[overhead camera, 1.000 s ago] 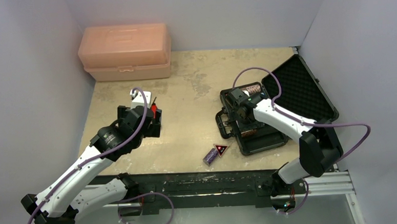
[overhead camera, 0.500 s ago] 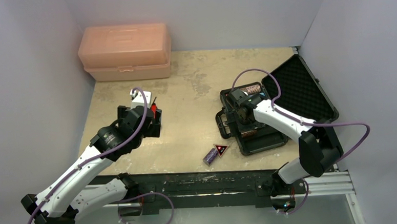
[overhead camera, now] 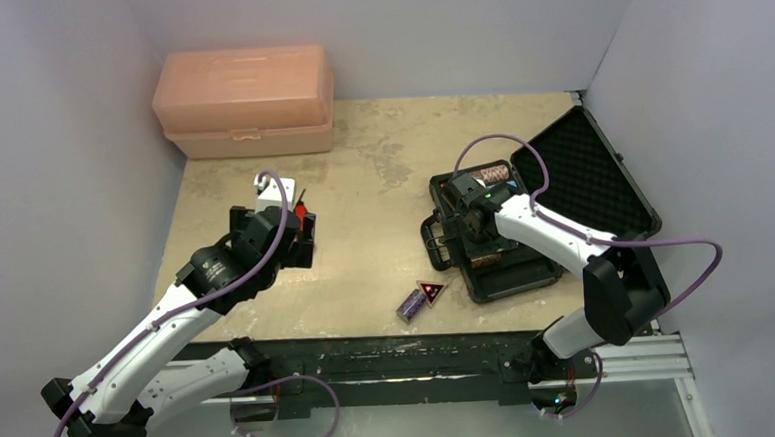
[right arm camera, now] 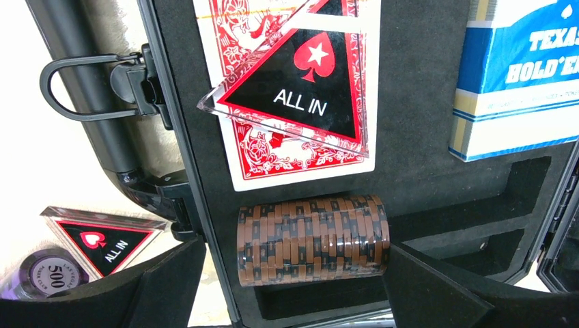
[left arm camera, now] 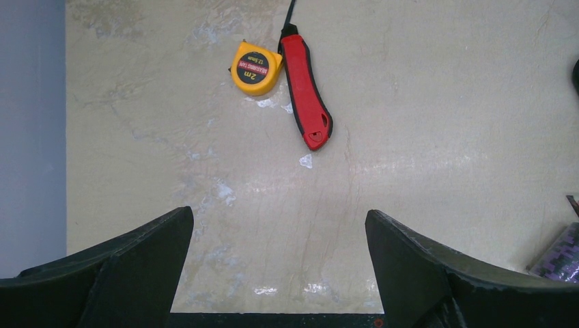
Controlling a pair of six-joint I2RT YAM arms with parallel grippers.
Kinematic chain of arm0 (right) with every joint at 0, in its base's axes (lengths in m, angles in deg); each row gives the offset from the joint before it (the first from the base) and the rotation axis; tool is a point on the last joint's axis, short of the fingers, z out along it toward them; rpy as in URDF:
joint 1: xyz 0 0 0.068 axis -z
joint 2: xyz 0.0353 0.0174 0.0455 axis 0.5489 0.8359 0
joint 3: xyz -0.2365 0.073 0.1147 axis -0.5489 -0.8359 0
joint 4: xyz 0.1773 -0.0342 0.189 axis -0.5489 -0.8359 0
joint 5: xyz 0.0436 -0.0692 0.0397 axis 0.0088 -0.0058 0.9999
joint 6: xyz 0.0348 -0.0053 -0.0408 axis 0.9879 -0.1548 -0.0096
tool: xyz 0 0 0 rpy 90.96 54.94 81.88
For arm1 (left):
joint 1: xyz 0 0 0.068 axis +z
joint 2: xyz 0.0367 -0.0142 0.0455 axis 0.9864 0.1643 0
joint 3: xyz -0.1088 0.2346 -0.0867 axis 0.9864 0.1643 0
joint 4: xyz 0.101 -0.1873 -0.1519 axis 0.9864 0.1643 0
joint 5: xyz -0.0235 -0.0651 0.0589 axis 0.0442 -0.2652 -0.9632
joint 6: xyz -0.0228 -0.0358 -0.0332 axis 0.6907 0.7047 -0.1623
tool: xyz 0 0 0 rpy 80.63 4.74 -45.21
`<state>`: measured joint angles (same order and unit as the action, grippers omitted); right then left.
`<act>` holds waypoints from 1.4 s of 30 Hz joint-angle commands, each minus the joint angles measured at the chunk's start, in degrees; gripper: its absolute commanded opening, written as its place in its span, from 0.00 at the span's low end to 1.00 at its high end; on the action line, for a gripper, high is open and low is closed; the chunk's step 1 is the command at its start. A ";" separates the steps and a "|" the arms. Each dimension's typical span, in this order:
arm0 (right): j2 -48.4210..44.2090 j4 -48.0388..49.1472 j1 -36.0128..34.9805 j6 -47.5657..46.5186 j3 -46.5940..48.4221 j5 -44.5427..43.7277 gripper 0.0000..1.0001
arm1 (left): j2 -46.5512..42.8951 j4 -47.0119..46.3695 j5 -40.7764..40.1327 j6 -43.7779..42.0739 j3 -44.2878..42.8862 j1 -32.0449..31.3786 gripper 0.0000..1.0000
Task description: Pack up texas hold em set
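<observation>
The black case (overhead camera: 515, 280) lies open at the right, its foam lid (overhead camera: 586, 173) tilted back. My right gripper (overhead camera: 470, 236) hovers over its tray. In the right wrist view its jaws (right arm camera: 293, 249) are open, one on each side of a brown poker chip stack (right arm camera: 313, 239) lying in a foam slot. Above it a red card deck (right arm camera: 300, 160) carries an "ALL IN" triangular token (right arm camera: 300, 96); a blue deck (right arm camera: 519, 82) lies to its right. A second token (overhead camera: 428, 291) and a purple chip stack (overhead camera: 409, 304) lie on the table outside the case. My left gripper (left arm camera: 280, 219) is open and empty.
A red folding knife (left arm camera: 305, 89) and a yellow tape measure (left arm camera: 255, 67) lie ahead of my left gripper. The large peach plastic box (overhead camera: 245, 103) stands at the back left. The case handle (right arm camera: 82, 89) sticks out towards the table's middle.
My right gripper has opened slightly wider over the case tray. The left arm has not moved.
</observation>
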<state>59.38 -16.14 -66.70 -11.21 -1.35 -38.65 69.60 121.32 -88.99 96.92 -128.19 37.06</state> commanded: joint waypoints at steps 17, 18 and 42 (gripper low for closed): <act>-0.79 -1.96 -1.11 5.33 5.05 1.26 0.99 | -0.14 -0.96 -0.38 -0.97 -0.23 0.41 0.97; -0.83 -2.07 -1.13 5.54 4.88 0.80 0.99 | -0.10 -0.89 -0.30 -0.94 -0.16 0.42 0.97; -7.14 -4.60 -0.96 11.64 6.77 -10.91 0.91 | 0.39 -0.98 0.28 -1.06 -0.34 0.44 0.96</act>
<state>54.51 -19.72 -67.53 -2.82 4.40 -44.64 70.03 121.32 -88.91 96.92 -128.19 37.06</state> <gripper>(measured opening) 0.955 0.966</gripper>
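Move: The brown chip roll sits almost at the right hand, some 1 cm to its right and 2 cm below, lying in the case with the open fingers astride its ends. From that hand the red cards with the All In triangle on top are about 7 cm ahead and 3 cm left, the blue card box 9 cm ahead and 9 cm right; on the table the purple chip roll is roughly 10 cm back and 18 cm left. From the left hand the brown roll is about 51 cm right, 2 cm ahead and 17 cm below. With its fingers staying wide open, the right hand lifts off from around the already released brown chip roll, first easing up just over a centimetre and nearly stopping there while it begins to twist clockwise. It then climbs faster, to about 5 cm up in all, drifting some 2 cm forward over the case towards the red cards as the fingers tip forward-up by about 10 degrees and the clockwise twist reaches much the same. ##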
